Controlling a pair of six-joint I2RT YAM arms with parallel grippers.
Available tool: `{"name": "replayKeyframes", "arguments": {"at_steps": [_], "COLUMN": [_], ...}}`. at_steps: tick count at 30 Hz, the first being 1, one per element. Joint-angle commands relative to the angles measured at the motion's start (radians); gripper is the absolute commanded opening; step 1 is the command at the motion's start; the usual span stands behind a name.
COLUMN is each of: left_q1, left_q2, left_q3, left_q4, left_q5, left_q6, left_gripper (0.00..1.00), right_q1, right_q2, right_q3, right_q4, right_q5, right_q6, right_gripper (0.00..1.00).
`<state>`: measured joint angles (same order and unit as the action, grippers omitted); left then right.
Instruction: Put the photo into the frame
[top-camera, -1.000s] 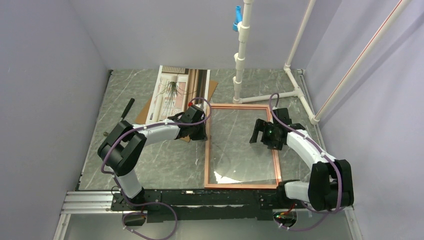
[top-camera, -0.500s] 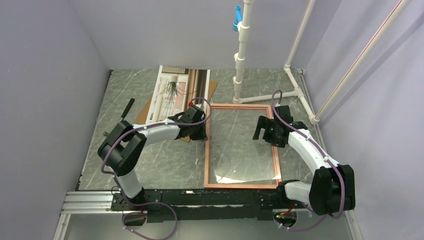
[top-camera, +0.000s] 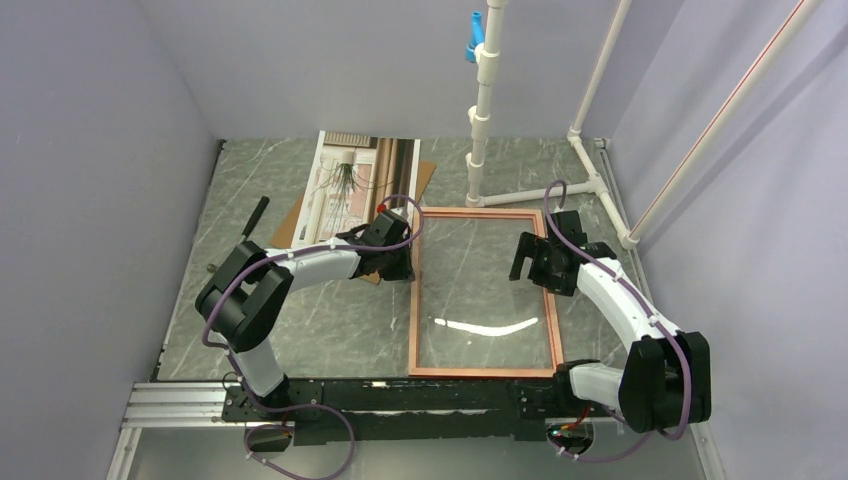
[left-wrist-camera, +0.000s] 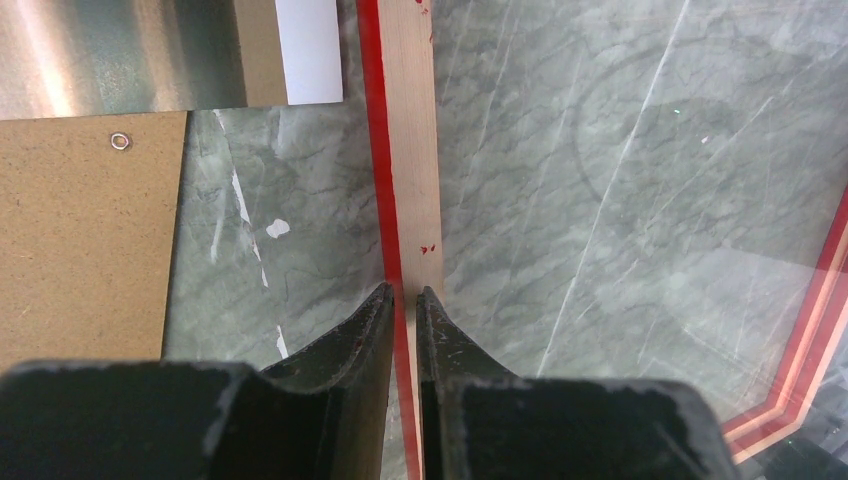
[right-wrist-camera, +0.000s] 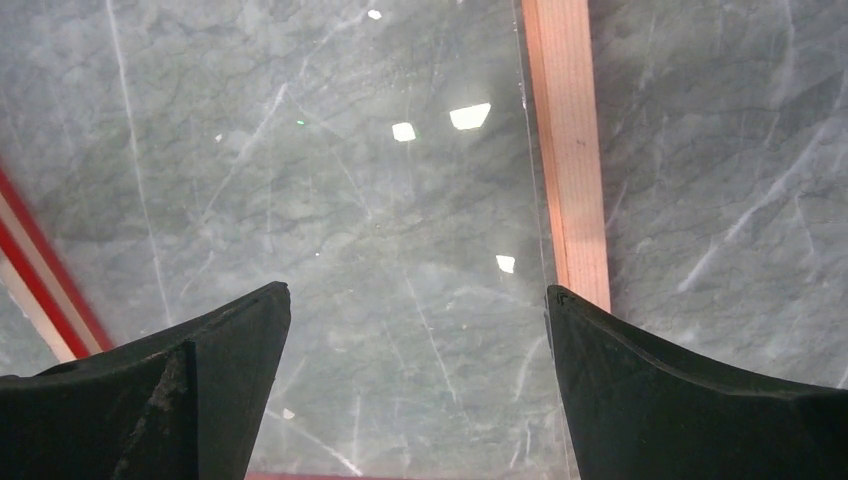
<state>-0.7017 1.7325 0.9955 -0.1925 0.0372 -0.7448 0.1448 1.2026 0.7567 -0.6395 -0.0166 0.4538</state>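
Note:
The frame (top-camera: 484, 372) lies flat mid-table, copper-orange back up, with clear glass inside. My left gripper (top-camera: 405, 270) is shut on its left rail; the left wrist view shows the fingers (left-wrist-camera: 403, 295) pinching the red-edged rail of the frame (left-wrist-camera: 410, 150). My right gripper (top-camera: 522, 268) hangs open over the glass near the right rail. In the right wrist view its jaws (right-wrist-camera: 418, 300) stand wide apart with nothing between them, and the frame rail (right-wrist-camera: 570, 150) runs past the right finger. The photo (top-camera: 355, 180) lies picture-up at the back left, its white edge (left-wrist-camera: 308, 50) showing.
A brown backing board (top-camera: 292, 218) lies under the photo, and its corner (left-wrist-camera: 80, 230) is beside the left gripper. A white pipe stand (top-camera: 480, 130) rises behind the frame. A black rod (top-camera: 255, 215) lies at the far left. Walls close in on three sides.
My right gripper has moved a little right and back, closer to the frame's right rail. The glare on the glass has shifted farther up. The left arm has stayed put.

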Motion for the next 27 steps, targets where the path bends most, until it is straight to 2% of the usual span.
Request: {"name": "replayKeyframes", "arguments": {"at_steps": [1, 6, 17, 27], "left_q1": [-0.014, -0.014, -0.013, -0.014], "left_q2": [0.059, 0.056, 0.049, 0.041], "left_q3": [-0.012, -0.014, -0.018, -0.047], "left_q4": [-0.056, -0.055, -0.053, 0.023], "left_q5": [-0.031, -0.031, -0.033, 0.038], "left_q6": [0.026, 0.024, 0.025, 0.009], "left_gripper": [0.18, 0.19, 0.21, 0.46], "right_q1": [0.002, 0.001, 0.002, 0.003], "right_q2": [-0.027, -0.027, -0.020, -0.030], "right_q3": [0.031, 0.033, 0.021, 0.020], "right_q4": [-0.013, -0.023, -0.005, 0.004], "right_q5": [0.068, 0.104, 0.079, 0.039], "right_q6": [0.018, 0.026, 0.023, 0.026], "right_gripper": [1.00, 1.00, 1.00, 1.00]}}
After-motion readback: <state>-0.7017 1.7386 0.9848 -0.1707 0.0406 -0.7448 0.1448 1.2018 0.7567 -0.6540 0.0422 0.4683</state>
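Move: The frame's left bar is already between the left hand's fingertips, its middle about 3 cm nearer the base and 1 cm lower. From that hand, the photo's middle lies some 18 cm ahead, 12 cm left and 2 cm down. The brown board under the photo is centred about 14 cm ahead and 12 cm left of the hand. From the right hand, the same bar lies roughly 24 cm left, 1 cm back and 4 cm lower. The frame's left bar is let go by the left hand, which stays in place over it, first keeping its pinch and then spreading its fingers from nearly shut to a bit under half open, without turning. The right hand, still wide open above the frame near its right bar, eases about 1 cm to the right towards that bar and then holds there. ##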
